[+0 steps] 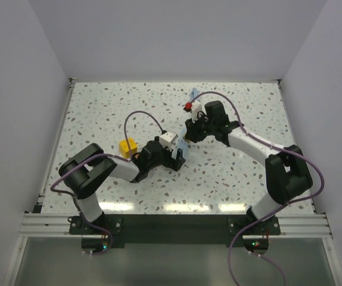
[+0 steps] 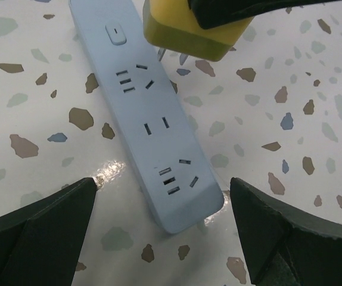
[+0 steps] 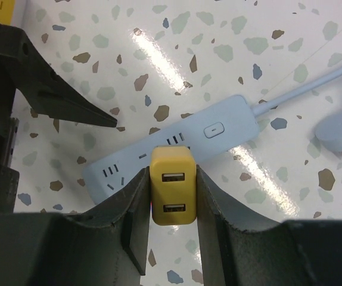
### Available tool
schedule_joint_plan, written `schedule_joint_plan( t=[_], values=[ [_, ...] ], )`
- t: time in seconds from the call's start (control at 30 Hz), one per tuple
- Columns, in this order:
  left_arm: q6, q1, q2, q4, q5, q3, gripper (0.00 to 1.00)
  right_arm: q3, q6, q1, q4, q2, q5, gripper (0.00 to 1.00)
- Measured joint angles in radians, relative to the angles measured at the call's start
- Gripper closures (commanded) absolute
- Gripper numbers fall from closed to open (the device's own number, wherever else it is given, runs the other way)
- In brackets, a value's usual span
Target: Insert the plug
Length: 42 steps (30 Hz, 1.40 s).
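The yellow plug (image 3: 172, 187), a block with two USB ports on its back, is pinched between the fingers of my right gripper (image 3: 172, 179), which is shut on it. In the left wrist view the yellow plug (image 2: 189, 30) hangs just above the light blue power strip (image 2: 153, 125), near its switch. Its metal prongs point down and stand slightly clear of the strip's face. The left gripper (image 2: 162, 190) is open, with a finger on either side of the strip's near end and touching nothing. From above, both grippers (image 1: 180, 156) (image 1: 187, 136) meet over the power strip (image 1: 183, 145).
A second yellow block (image 1: 128, 146) lies on the table left of the left gripper. The strip's cord (image 3: 305, 89) runs toward the back, ending in a round pale plug (image 3: 338, 128). Purple cables loop above both arms. White walls enclose the speckled table (image 1: 248, 113).
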Motion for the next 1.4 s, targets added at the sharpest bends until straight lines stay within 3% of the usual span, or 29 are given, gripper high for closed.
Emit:
schedule_joint_plan(
  t=[0.13,0.2,0.27,0.3,0.37,0.57,0.67,1.0,1.4],
  values=[
    [0.003,-0.013,0.04,-0.003,-0.028,0.018,0.0,-0.008,0.007,0.0,0.005,-0.013,-0.003,1.0],
    [0.004,-0.019,0.053,-0.008,-0.042,0.034,0.09,-0.013,0.01,0.0,0.008,-0.026,-0.004,1.0],
    [0.017,-0.026,0.065,-0.01,-0.05,0.046,0.23,-0.018,0.012,0.0,0.011,-0.043,-0.005,1.0],
    [0.025,-0.028,0.07,-0.011,-0.048,0.051,0.39,-0.021,0.012,0.0,0.011,-0.051,-0.006,1.0],
    [0.037,-0.033,0.079,-0.01,-0.045,0.058,0.54,-0.023,0.013,0.0,0.012,-0.057,-0.008,1.0],
    [0.108,-0.038,0.079,-0.002,-0.021,0.058,0.88,-0.056,0.014,0.0,0.008,-0.057,-0.016,1.0],
    [0.15,-0.038,0.079,0.008,-0.005,0.053,0.96,-0.065,0.022,0.0,-0.002,-0.058,-0.015,1.0],
    [0.283,-0.036,0.074,0.06,0.056,0.019,1.0,-0.09,0.033,0.015,-0.008,-0.073,-0.024,1.0],
    [0.315,-0.029,0.074,0.062,0.093,0.018,0.99,-0.091,0.032,0.041,-0.005,-0.019,-0.007,1.0]
  ],
)
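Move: The power strip's near end lies almost under the left hand's open fingers, about 1 cm ahead, 2 cm right and 2 cm below. The yellow plug in the right hand is some 7 cm ahead, 4 cm right and 6 cm above the left hand. From the right hand, the strip's middle is level ahead, about 2 cm left and 8 cm down; its cord bundle lies roughly 17 cm ahead and 2 cm right. The power strip's near end is pinched from both sides: the left hand sinks and slides right about 1.5 cm each, closes its wide-open fingers, then holds there, turning clockwise some 15 degrees with a slight tilt. The right hand keeps hold of the yellow plug, lifts it briefly, draws it back about 3.5 cm over the strip's near half, then lowers it towards the sockets, still sinking at the end. ##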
